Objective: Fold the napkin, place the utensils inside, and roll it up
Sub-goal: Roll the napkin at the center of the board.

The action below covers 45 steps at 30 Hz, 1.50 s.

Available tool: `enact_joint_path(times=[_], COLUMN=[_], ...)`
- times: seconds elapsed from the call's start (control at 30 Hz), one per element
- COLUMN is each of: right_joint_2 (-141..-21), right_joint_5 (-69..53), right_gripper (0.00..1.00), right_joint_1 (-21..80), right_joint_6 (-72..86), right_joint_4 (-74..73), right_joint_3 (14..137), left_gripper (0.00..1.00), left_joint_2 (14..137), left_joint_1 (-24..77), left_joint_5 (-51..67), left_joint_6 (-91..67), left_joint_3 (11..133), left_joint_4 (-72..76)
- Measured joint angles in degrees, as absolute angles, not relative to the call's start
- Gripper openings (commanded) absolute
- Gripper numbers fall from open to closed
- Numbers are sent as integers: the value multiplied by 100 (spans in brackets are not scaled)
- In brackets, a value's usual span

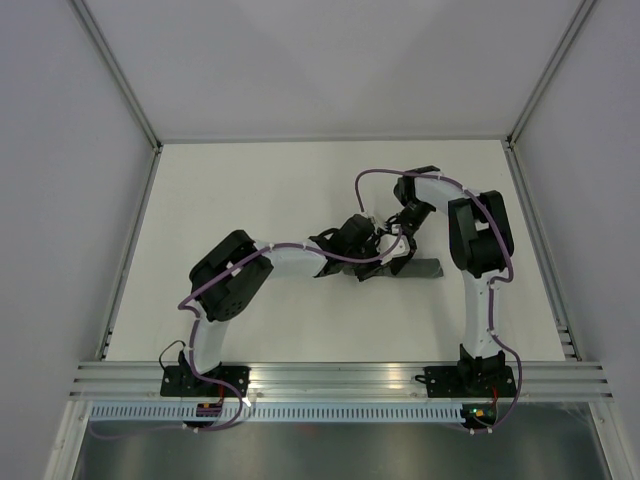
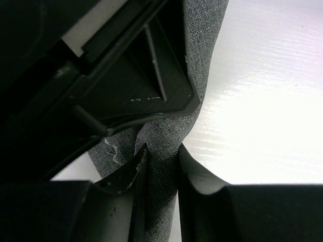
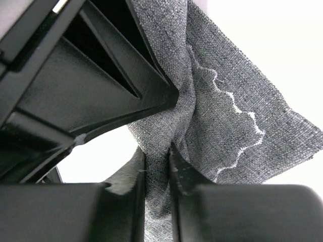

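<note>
The dark grey napkin (image 1: 421,268) lies bunched near the table's middle, mostly hidden under both grippers. My left gripper (image 1: 383,258) reaches in from the left. In the left wrist view its jaws (image 2: 162,151) are shut on a gathered fold of the napkin (image 2: 202,50), with the other gripper's black body close above. My right gripper (image 1: 405,243) comes down from the back right. In the right wrist view it (image 3: 156,151) pinches a narrow fold of the napkin (image 3: 227,121), whose lighter wavy stitched hem shows to the right. The utensils are out of view.
The white table (image 1: 250,190) has walls on the left, right and back. An aluminium rail (image 1: 340,375) carrying both arm bases runs along the near edge. The two grippers stand almost touching each other.
</note>
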<state>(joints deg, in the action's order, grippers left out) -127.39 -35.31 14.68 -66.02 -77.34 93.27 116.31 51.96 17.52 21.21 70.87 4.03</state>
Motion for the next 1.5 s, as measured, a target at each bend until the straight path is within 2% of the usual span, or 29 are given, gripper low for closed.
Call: enact_joint_path(times=[0.1,0.3,0.53,0.87,1.27,1.5], right_joint_2=[-12656,-12567,-12442,-11561,-7787,-6375], right_joint_5=[-3555,-3710,-4073,-4438,-4097,-3605], right_gripper=[32,40,46,47,53,54], right_joint_1=[1466,1332,943,56,115,921], right_joint_6=[-6560,-6434,-6359,-6267,-6180,-6195], right_joint_4=[-7666,-7546,-7500,-6930,-4429,-3240], right_joint_3=[9236,9153,9170,9122,5402,3673], left_gripper=[12,7,7,7,7,7], left_joint_2=[11631,11633,11651,11664,11824,11911], left_joint_1=[5170,5120,5061,5052,4919,4871], left_joint_5=[1865,2106,2344,2950,3662,3920], left_joint_6=[2023,1874,1697,1540,1201,1083], left_joint_3=[7072,7000,6923,6866,7061,7201], left_joint_4=[419,537,683,600,276,36])
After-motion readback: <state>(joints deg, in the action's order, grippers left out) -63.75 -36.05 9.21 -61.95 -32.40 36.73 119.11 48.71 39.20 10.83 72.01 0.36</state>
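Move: The napkin roll lies crosswise, pinched by both hands. Its middle is level with both, about 7 cm to the left hand's right and 4 cm to the right hand's left; its right end sticks out some 8 cm to the right hand's right. The loose flap's middle is about 4 cm ahead of and 5 cm to the left of the right hand. The board's near edge runs some 23 cm straight back from the left hand. The napkin roll stays pinched in the left fingers, which drag it back about 5 cm, low over the board, fingertips swinging backward as the hand turns. The right fingers open and let go; that hand arcs forward, up and to the right, clearing the roll, then comes back some 11 cm and starts down over its right part, fingertips tilting forward about 50 degrees. ##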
